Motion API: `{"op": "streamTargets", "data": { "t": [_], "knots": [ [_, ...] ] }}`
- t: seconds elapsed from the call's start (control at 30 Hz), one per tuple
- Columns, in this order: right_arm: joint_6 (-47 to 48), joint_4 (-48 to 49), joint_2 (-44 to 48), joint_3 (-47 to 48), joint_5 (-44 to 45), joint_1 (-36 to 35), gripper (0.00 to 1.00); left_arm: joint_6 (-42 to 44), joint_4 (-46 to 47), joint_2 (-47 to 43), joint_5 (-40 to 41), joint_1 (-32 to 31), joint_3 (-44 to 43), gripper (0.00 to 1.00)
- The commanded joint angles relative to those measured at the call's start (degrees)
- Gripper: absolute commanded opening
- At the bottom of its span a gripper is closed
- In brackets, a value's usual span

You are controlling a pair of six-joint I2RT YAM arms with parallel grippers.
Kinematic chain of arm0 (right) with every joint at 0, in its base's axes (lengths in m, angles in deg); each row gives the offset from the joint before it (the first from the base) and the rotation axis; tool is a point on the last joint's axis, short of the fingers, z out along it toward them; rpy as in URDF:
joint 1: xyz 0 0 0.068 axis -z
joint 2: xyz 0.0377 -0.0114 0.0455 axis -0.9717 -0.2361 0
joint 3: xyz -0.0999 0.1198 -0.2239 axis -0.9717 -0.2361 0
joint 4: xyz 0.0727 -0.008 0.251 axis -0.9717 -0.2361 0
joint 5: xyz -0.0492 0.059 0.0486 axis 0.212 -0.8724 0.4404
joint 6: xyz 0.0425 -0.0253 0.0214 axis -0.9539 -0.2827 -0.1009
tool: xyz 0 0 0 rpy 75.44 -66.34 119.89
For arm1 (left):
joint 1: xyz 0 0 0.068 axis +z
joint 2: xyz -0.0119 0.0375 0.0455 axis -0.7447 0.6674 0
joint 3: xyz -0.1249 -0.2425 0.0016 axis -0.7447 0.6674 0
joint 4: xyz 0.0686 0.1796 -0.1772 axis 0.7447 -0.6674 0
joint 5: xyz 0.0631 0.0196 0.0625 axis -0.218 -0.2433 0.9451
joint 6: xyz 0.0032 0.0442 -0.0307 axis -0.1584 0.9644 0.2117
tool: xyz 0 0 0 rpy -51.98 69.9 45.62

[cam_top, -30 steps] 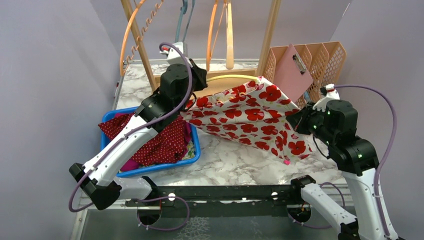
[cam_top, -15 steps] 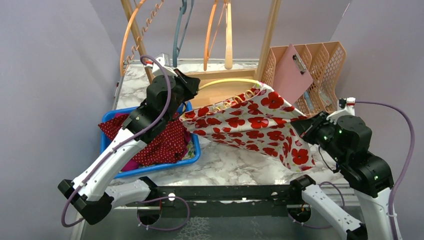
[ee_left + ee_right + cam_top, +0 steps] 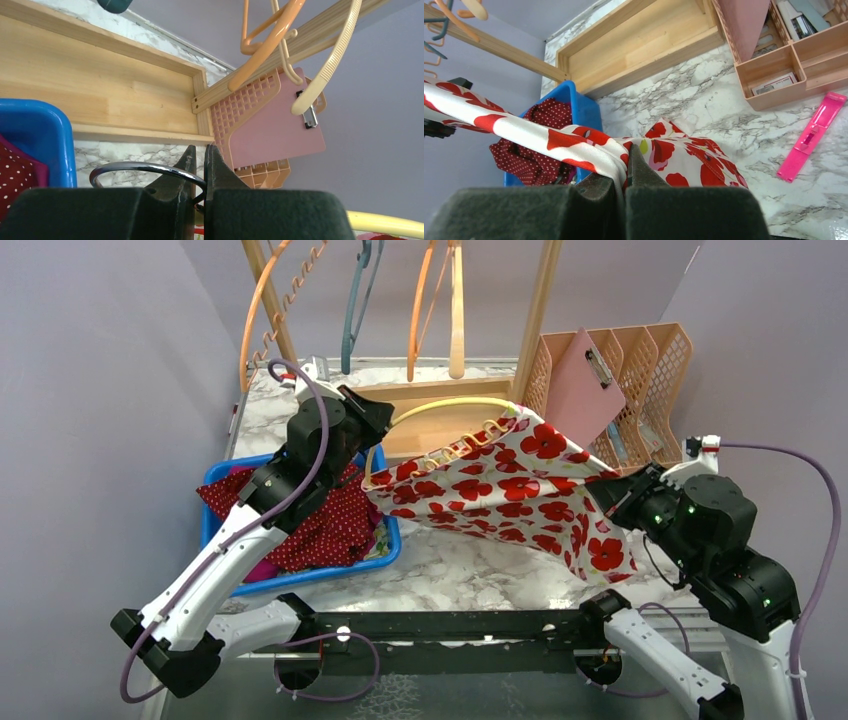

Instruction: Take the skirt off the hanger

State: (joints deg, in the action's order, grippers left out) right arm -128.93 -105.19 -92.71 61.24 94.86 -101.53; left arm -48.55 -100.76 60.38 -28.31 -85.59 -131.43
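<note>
The skirt (image 3: 500,495), white with red poppies, hangs stretched in the air between my two arms. Its waistband is still on the yellow hanger (image 3: 450,405), whose arc shows above the cloth. My left gripper (image 3: 365,420) is shut on the hanger's chrome hook (image 3: 150,169), which passes between the jaws in the left wrist view (image 3: 199,150). My right gripper (image 3: 612,495) is shut on a bunched fold of the skirt (image 3: 574,142) at its right side. The skirt's lower hem hangs above the marble table (image 3: 704,160).
A blue bin (image 3: 392,538) holding a red dotted cloth (image 3: 320,525) sits under my left arm. Behind stands a wooden rack (image 3: 535,310) with several hangers (image 3: 425,300). A peach organizer with a pink clipboard (image 3: 585,370) is at the back right. A pink clip (image 3: 811,135) lies on the table.
My left arm has pulled the hanger to the left, and my right arm has drawn the skirt right and nearer. More of the yellow hanger now shows above the waistband.
</note>
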Motion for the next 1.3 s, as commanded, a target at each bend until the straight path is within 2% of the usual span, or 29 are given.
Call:
{"op": "streamTargets", "data": {
  "t": [0.0,0.17,0.27,0.4,0.47,0.57,0.7,0.83,1.0,1.07,1.1,1.17,1.27],
  "knots": [
    [0.03,-12.41,4.94,3.58,22.14,1.26,0.01,-4.56,0.27,-5.57,21.30,6.68,0.43,0.00],
    [3.80,-11.84,3.44,5.18,20.58,0.67,0.01,-7.37,-0.23,-5.21,19.65,6.91,1.29,0.00],
    [2.30,-14.61,4.59,6.02,24.99,-0.31,0.01,-9.71,-0.51,-5.73,20.98,7.07,2.01,0.00],
    [0.31,-17.27,5.74,6.98,27.07,-3.82,0.01,-7.60,0.33,-6.20,22.32,7.39,1.70,0.00],
    [2.45,-15.56,5.91,6.56,25.65,-4.22,0.01,-7.77,0.40,-5.87,22.08,7.39,1.16,0.00],
    [11.70,-6.90,5.99,3.91,17.92,-4.25,0.01,-8.17,1.53,-4.64,18.61,7.35,0.28,0.00],
    [21.73,2.13,2.48,-0.64,-1.48,-4.25,0.01,-0.19,9.25,-1.35,8.66,7.39,-1.46,0.00],
    [24.89,6.48,-2.68,-3.00,-16.31,-4.25,0.01,9.89,10.86,4.06,-1.07,7.27,-9.24,0.00],
    [26.57,8.53,-9.25,-1.90,-27.81,-4.25,0.08,19.54,12.57,6.90,-6.82,5.91,-12.33,0.00],
    [26.46,10.28,-10.91,0.86,-31.45,-4.25,0.08,24.55,12.57,7.88,-7.04,3.69,-12.75,0.00],
    [26.09,11.98,-11.08,2.21,-32.99,-4.25,0.12,27.10,12.52,8.24,-6.33,2.25,-12.59,0.00],
    [25.15,15.15,-11.18,2.75,-34.66,-4.25,0.29,29.72,12.51,8.33,-3.91,0.22,-11.51,0.00],
    [22.54,10.89,-14.37,6.05,-28.75,-4.25,0.34,31.48,13.85,7.97,-1.14,-0.59,-9.69,0.00]
  ]
}}
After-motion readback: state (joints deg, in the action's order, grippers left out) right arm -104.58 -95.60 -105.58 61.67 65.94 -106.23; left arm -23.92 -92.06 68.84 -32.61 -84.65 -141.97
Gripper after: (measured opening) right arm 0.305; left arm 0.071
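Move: Lying about 19 cm to the left hand's right and roughly level with it in depth and height is the far end of the yellow hanger whose hook it holds; the blue tub is some 19 cm left, 9 cm back and 24 cm below. From the right hand, pinching the poppy skirt's stretched cloth, that hanger end is about 13 cm left, 10 cm ahead and level; the pink marker lies 10 cm right, 6 cm ahead, 22 cm down. Holding the skirt stretched between them, both hands barely shift at first, the right easing back 2 cm. Then the left, still shut on the hanger's hook, lifts about 7 cm and goes 4 cm forward, tipping its fingers upward, while the right swings 10 cm left towards the hanger, turning some 40 degrees counter-clockwise and opening its fingers partway around the cloth. ##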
